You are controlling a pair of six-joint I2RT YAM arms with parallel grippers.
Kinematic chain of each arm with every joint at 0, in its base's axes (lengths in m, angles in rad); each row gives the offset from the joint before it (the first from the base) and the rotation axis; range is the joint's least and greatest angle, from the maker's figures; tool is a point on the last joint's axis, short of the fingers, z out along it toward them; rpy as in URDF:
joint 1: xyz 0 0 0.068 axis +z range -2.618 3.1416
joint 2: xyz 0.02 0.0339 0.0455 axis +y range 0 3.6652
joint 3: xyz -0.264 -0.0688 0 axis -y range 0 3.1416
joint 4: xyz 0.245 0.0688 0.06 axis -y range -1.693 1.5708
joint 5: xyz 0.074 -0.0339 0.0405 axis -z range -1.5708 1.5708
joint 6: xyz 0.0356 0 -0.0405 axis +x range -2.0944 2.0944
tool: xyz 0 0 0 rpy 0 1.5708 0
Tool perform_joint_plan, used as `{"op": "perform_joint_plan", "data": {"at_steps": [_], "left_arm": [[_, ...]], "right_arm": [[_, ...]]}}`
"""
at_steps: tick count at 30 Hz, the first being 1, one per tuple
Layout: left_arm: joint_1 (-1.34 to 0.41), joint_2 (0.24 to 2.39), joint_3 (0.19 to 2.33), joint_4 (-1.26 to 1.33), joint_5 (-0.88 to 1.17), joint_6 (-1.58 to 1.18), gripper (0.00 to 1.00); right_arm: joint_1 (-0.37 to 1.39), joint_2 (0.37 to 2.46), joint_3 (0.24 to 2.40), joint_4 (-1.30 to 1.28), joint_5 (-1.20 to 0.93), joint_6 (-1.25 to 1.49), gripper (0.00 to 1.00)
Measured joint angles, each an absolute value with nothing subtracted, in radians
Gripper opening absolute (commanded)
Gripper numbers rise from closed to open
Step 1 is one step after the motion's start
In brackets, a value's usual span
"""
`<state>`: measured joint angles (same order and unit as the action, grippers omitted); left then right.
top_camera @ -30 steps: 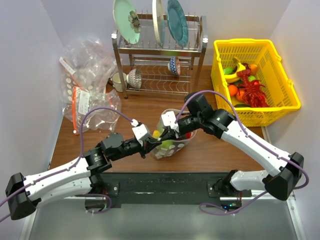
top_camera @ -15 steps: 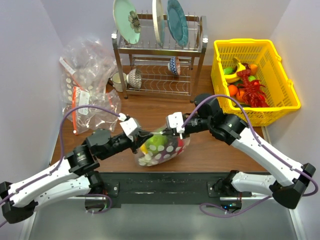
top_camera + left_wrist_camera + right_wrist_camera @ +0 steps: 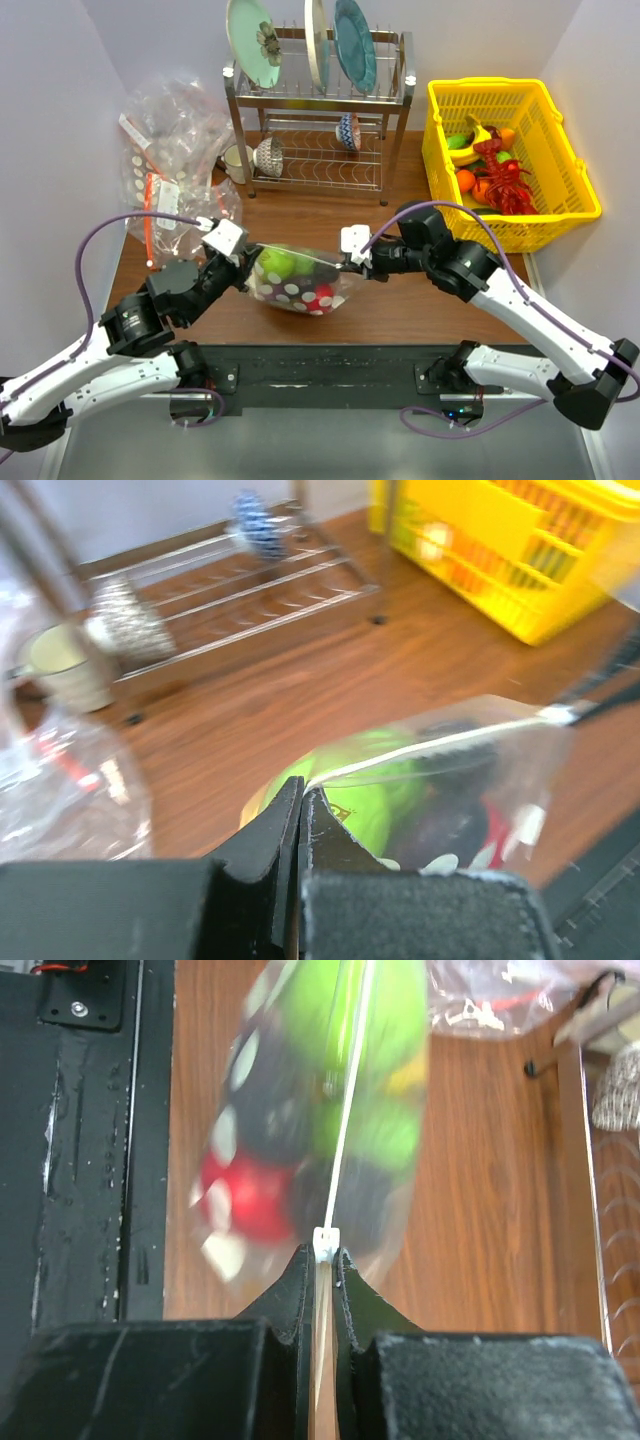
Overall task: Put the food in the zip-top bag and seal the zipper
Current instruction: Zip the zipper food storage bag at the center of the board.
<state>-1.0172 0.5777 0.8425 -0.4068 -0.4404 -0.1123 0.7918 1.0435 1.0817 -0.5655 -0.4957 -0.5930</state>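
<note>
The zip-top bag [image 3: 300, 285], clear with white dots, hangs stretched between my two grippers above the table's front middle. It holds green, red and dark purple food [image 3: 278, 264], also seen in the left wrist view [image 3: 385, 790] and the right wrist view [image 3: 345, 1020]. My left gripper [image 3: 250, 268] is shut on the bag's left top corner [image 3: 300, 792]. My right gripper [image 3: 347, 262] is shut on the zipper's right end, at its small white slider [image 3: 325, 1242]. The zipper [image 3: 305, 257] runs taut and straight between them.
A yellow basket [image 3: 575, 215] of more toy food stands at the right back. A metal dish rack [image 3: 320, 130] with plates, bowls and a mug is at the back middle. A heap of clear bags [image 3: 175, 170] lies at the back left.
The two grippers have moved apart, the left one leftward and the right one slightly right. The bag went from bunched and upright to stretched wide with its top edge taut.
</note>
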Motion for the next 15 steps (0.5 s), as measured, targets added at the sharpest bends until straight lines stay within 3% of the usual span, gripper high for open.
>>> {"op": "perform_joint_plan", "data": {"at_steps": [9, 15], "left_arm": [[-1.017, 0.516, 0.868, -0.443, -0.683, -0.120, 0.00], [-1.023, 0.527, 0.873, -0.450, -0.691, -0.123, 0.00]], "right_arm": [[0.791, 0.950, 1.034, -0.611, -0.401, -0.490, 0.00], [0.791, 0.872, 0.980, -0.602, -0.360, -0.437, 0.00]]}}
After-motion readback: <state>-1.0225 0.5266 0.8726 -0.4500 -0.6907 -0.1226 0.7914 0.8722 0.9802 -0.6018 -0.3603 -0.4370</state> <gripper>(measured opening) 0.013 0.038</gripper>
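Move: Both hands already pinch the filled zipper bag: its middle hangs about 10 cm right of the left hand, 4 cm back and 7 cm below, and some 11 cm left of the right hand, 2 cm back and 7 cm below. The right hand's slider has roughly 4 cm left to the zipper's right end. Empty bags lie about 20 cm left, 12 cm ahead and 22 cm below the left hand. Right hand draws the slider about 4 cm right along the zipper; left, keeping its pinch, pulls 5 cm left. ##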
